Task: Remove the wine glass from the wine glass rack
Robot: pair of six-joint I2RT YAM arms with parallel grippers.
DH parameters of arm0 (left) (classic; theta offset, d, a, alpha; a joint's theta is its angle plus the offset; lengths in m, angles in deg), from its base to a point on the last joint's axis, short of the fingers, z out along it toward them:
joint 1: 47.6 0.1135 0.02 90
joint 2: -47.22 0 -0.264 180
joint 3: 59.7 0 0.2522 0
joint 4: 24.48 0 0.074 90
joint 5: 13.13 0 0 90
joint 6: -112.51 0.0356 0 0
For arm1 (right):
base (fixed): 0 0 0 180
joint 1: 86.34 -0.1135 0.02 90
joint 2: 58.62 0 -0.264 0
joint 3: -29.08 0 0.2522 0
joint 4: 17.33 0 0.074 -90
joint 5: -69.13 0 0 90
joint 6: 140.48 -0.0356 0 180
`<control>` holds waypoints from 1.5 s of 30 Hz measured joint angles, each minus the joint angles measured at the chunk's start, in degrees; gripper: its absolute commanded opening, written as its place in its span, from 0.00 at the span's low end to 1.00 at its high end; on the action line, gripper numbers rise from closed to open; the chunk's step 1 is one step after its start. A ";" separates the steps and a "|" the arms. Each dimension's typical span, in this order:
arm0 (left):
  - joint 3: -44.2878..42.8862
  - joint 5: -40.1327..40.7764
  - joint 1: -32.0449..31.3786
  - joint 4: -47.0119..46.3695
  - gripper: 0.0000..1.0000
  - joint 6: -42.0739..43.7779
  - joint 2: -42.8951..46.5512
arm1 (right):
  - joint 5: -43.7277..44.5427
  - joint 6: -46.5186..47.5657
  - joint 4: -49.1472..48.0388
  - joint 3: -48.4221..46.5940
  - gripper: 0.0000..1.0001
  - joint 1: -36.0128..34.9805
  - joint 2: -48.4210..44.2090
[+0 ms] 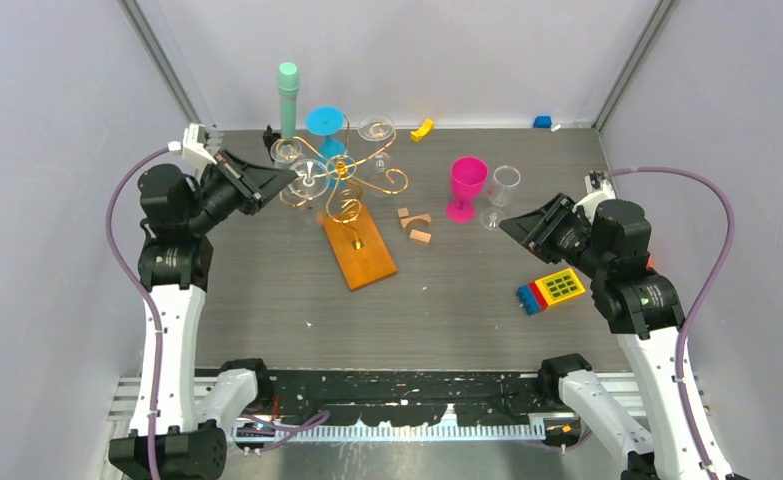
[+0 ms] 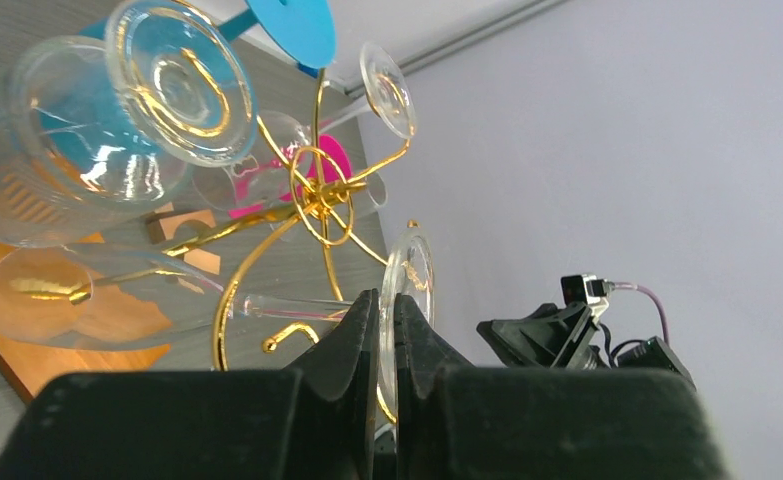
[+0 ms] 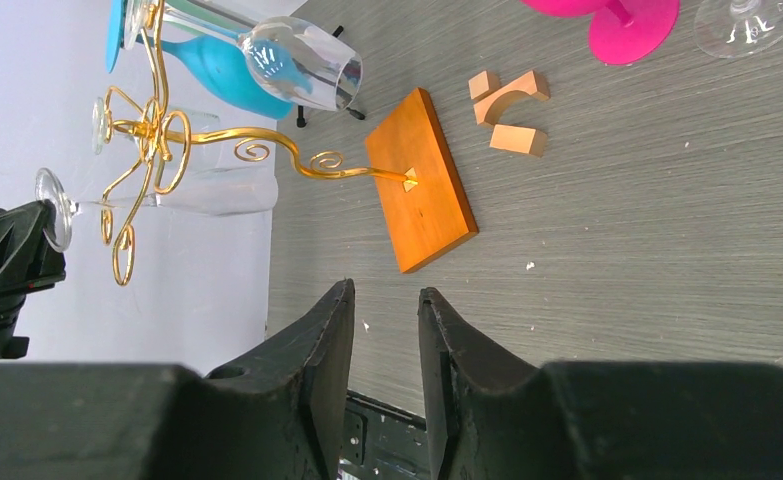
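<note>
The wine glass rack (image 1: 345, 172) is a gold wire stand with curled arms on an orange-brown wooden base (image 1: 359, 250). Several glasses hang on it. My left gripper (image 1: 285, 181) is at the rack's left side, shut on the round foot of a clear wine glass (image 2: 413, 268). That glass's stem (image 2: 287, 305) still lies in a gold arm. The right wrist view shows the rack (image 3: 197, 135) and this glass (image 3: 212, 190) sideways. My right gripper (image 1: 508, 226) is open and empty, high over the table right of the rack; its fingers (image 3: 332, 330) frame bare table.
A blue glass (image 1: 325, 124) and a clear glass (image 1: 376, 130) also hang on the rack. A green cylinder (image 1: 288, 95) stands behind. A pink goblet (image 1: 467, 186), a clear glass (image 1: 503, 188), wooden blocks (image 1: 415, 223) and a coloured toy block (image 1: 553, 290) are on the table.
</note>
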 measured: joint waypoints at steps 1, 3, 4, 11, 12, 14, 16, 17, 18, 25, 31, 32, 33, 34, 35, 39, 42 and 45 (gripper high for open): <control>0.07 -0.02 -0.44 -0.13 0.00 0.00 0.00 | 0.00 -0.02 0.00 0.00 0.36 0.00 0.00; 0.31 -0.11 -1.16 -0.28 0.00 -0.02 0.07 | 0.00 0.00 0.00 0.00 0.36 0.00 0.00; 0.66 -0.09 -1.29 -0.26 0.00 -0.02 0.31 | 0.02 0.00 0.00 0.00 0.36 0.00 0.00; 3.06 0.24 -1.40 0.52 0.00 -0.48 4.68 | -0.35 0.00 -0.07 0.00 0.44 0.00 -0.02; 3.19 0.28 -1.40 0.85 0.00 -0.48 5.55 | -0.68 0.00 -0.13 0.00 0.46 0.00 -0.02; 3.32 0.72 -1.40 1.60 0.00 -0.50 7.63 | -1.46 0.00 -0.55 0.00 0.49 0.00 -0.04; 3.34 1.33 -1.42 2.58 0.00 -0.66 9.81 | -2.89 0.02 -1.60 0.24 0.51 0.00 -0.33; 3.37 1.90 -1.42 3.34 0.00 -0.72 10.97 | -3.52 0.02 -2.23 0.52 0.53 0.00 -0.55; 3.48 2.71 -1.42 4.37 0.00 -0.85 12.37 | -4.63 0.00 -3.34 1.14 0.54 0.00 -0.94; 4.15 6.12 -1.44 12.52 0.00 -1.97 22.45 | -15.34 -3.76 -17.75 9.73 0.67 -0.28 -4.24; 6.78 5.77 -1.68 14.91 0.00 -5.33 25.77 | -20.02 -8.59 -36.57 17.97 0.75 -6.14 -5.64; 7.67 5.62 -1.90 14.95 0.00 -6.10 25.88 | -20.11 -8.39 -38.64 18.51 0.75 -8.31 -5.44; 8.59 5.49 -2.12 15.06 0.00 -6.67 25.90 | -20.11 -7.85 -40.19 18.80 0.76 -10.84 -5.20; 9.40 5.38 -2.36 15.19 0.00 -7.45 25.88 | -19.91 -7.08 -41.20 18.80 0.76 -12.92 -4.92; 10.03 5.22 -2.60 15.21 0.00 -7.82 25.88 | -19.34 -5.68 -42.47 18.78 0.76 -16.04 -4.07; 12.24 4.28 -4.00 15.15 0.00 -10.27 25.88 | -15.98 1.22 -45.33 18.32 0.75 -28.89 0.52; 13.00 3.63 -5.11 14.84 0.00 -11.93 25.90 | -12.02 7.91 -46.73 17.44 0.75 -37.16 5.60; 13.25 2.99 -6.88 14.19 0.00 -13.57 25.90 | -7.72 14.91 -48.35 17.16 0.75 -43.91 11.54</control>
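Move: The left gripper holds the wine glass by its foot, the glass's middle about 2 cm to its right and 8 cm below. The left curl of the rack lies some 3 cm back and 1 cm left, the front curl 6 cm back and 8 cm right, both slightly lower. From the right gripper the glass is some 34 cm left and 4 cm ahead, about level; the pink glass stands 16 cm ahead, 7 cm left, 22 cm lower. Keep the left grip on the glass's foot and draw it back about 11 cm, out between the left and front curls of the rack, then lower it some 4 cm, tipping the gripper slightly down. After a short wait, sweep the right gripper some 20 cm left and 10 cm back towards the hanging glass, turning it counter-clockwise to point left, its tips lifting, and open its fingers wide. ##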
